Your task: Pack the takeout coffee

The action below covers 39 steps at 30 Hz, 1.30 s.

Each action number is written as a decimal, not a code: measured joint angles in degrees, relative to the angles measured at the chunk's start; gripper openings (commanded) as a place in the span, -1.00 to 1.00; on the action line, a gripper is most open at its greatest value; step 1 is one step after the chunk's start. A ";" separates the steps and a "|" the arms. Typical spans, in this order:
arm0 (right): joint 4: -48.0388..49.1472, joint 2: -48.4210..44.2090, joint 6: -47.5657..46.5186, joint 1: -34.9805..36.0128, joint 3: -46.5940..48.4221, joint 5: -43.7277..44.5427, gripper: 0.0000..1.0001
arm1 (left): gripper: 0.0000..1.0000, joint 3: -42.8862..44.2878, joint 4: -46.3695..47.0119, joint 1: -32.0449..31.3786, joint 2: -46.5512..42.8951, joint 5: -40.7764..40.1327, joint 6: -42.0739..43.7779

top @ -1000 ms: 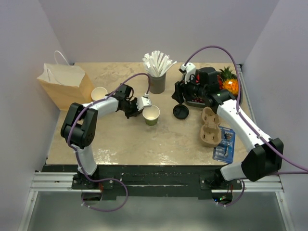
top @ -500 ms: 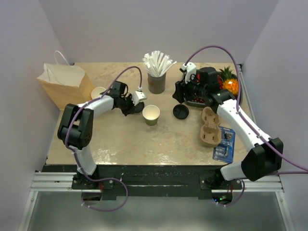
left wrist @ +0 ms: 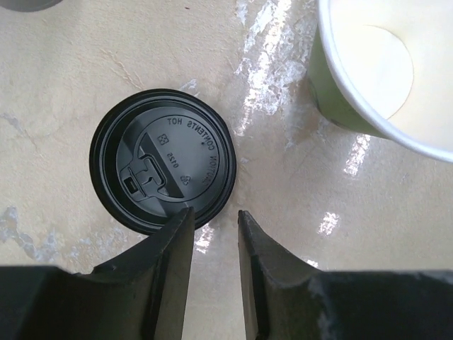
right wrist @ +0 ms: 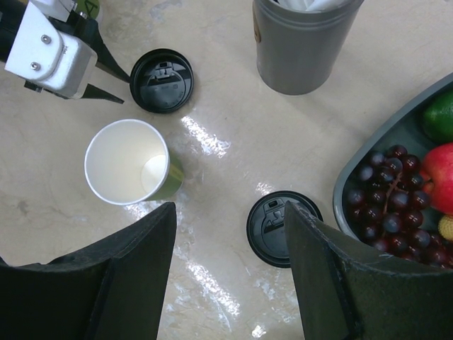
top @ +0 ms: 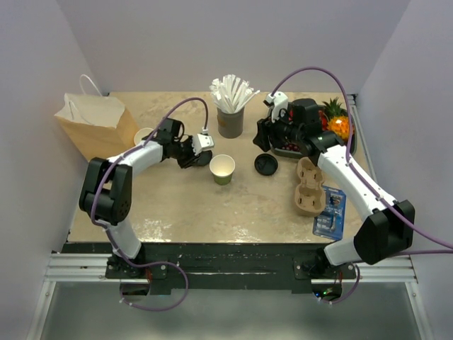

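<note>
The takeout coffee's green paper cup (top: 223,169) (right wrist: 131,161) (left wrist: 368,78) stands upright mid-table, uncapped and empty. One black lid (left wrist: 163,159) (right wrist: 161,80) lies flat on the table just ahead of my left gripper (left wrist: 214,212) (top: 205,146). Its jaws stand a little apart with only bare table between them, and the left fingertip overlaps the lid's near rim. In the top view that lid is partly hidden under the gripper. A second black lid (top: 266,164) (right wrist: 283,228) lies right of the cup. My right gripper (right wrist: 228,207) (top: 263,139) hovers above it, open wide and empty.
A grey cup of white straws (top: 230,120) (right wrist: 301,42) stands behind the cup. A fruit bowl (top: 333,127) (right wrist: 354,170) sits at the back right. A brown paper bag (top: 95,124) and another cup (top: 145,134) are at the left. A cardboard carrier (top: 308,185) and a blue packet (top: 330,212) lie at the right.
My left gripper has drawn back from the green cup's rim toward the back left, and its jaws have parted. The right arm has not moved.
</note>
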 measured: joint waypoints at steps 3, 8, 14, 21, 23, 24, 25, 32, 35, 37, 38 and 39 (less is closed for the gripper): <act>-0.07 -0.02 -0.02 0.00 0.00 0.02 0.31 | -0.31 0.68 -0.79 0.00 1.25 0.63 2.25; -0.26 -0.02 -0.09 -0.04 -0.11 0.07 0.31 | -0.35 1.73 -1.84 0.00 4.26 1.70 4.74; -0.57 -0.63 -0.07 -0.63 -1.27 0.13 0.31 | -0.43 1.95 -2.36 0.00 6.32 1.86 5.95; -0.61 -0.94 -0.07 -0.87 -1.53 0.24 0.31 | -0.96 1.95 -1.09 0.00 6.84 1.01 6.36; -0.59 -0.94 -0.07 -0.87 -1.53 0.24 0.31 | -1.00 1.95 -0.26 -0.02 6.84 0.94 6.25; -0.59 -0.94 -0.07 -0.87 -1.53 0.24 0.31 | -1.00 1.95 0.28 -0.02 6.84 0.87 6.21; -0.59 -0.94 -0.04 -0.92 -1.53 0.24 0.31 | -1.00 1.95 0.74 -0.04 6.84 0.79 6.16; -0.50 -0.94 -0.04 -1.11 -1.53 0.24 0.31 | -1.00 1.90 -0.26 -0.04 4.20 0.44 4.74; -0.46 -0.94 -0.02 -1.11 -1.53 0.22 0.31 | -1.00 1.92 -2.01 0.00 -0.04 0.61 2.45; -0.44 -0.94 0.02 -1.11 -1.53 0.13 0.31 | -1.00 2.40 -3.61 0.09 -3.67 1.44 -0.66; -0.42 -0.94 0.04 -1.11 -1.55 0.04 0.31 | -1.00 3.04 -4.39 0.15 -5.35 2.16 -2.25; -0.26 -0.94 0.15 -1.11 -1.64 0.00 0.31 | -1.00 3.96 -5.07 0.24 -6.93 3.02 -4.24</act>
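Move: Just ahead and to the right of the left fingertips lies the loose black lid on the table, its middle about 3 cm forward, 3 cm right and 4 cm below. The open cup stands some 10 cm to that hand's right and 2 cm nearer the base; the straw pot is about 14 cm ahead and 13 cm right. From the right hand, the same lid is roughly 4 cm ahead, 20 cm left and 22 cm below. Sinking about 4 cm to the near-left edge of the loose black lid, the left hand closes its partly open fingers, easing about 1 cm forward as they shut, and pinches the rim. Then it rises some 10 cm, slowly at first and then fast, keeping the pinch and its steep slant. ##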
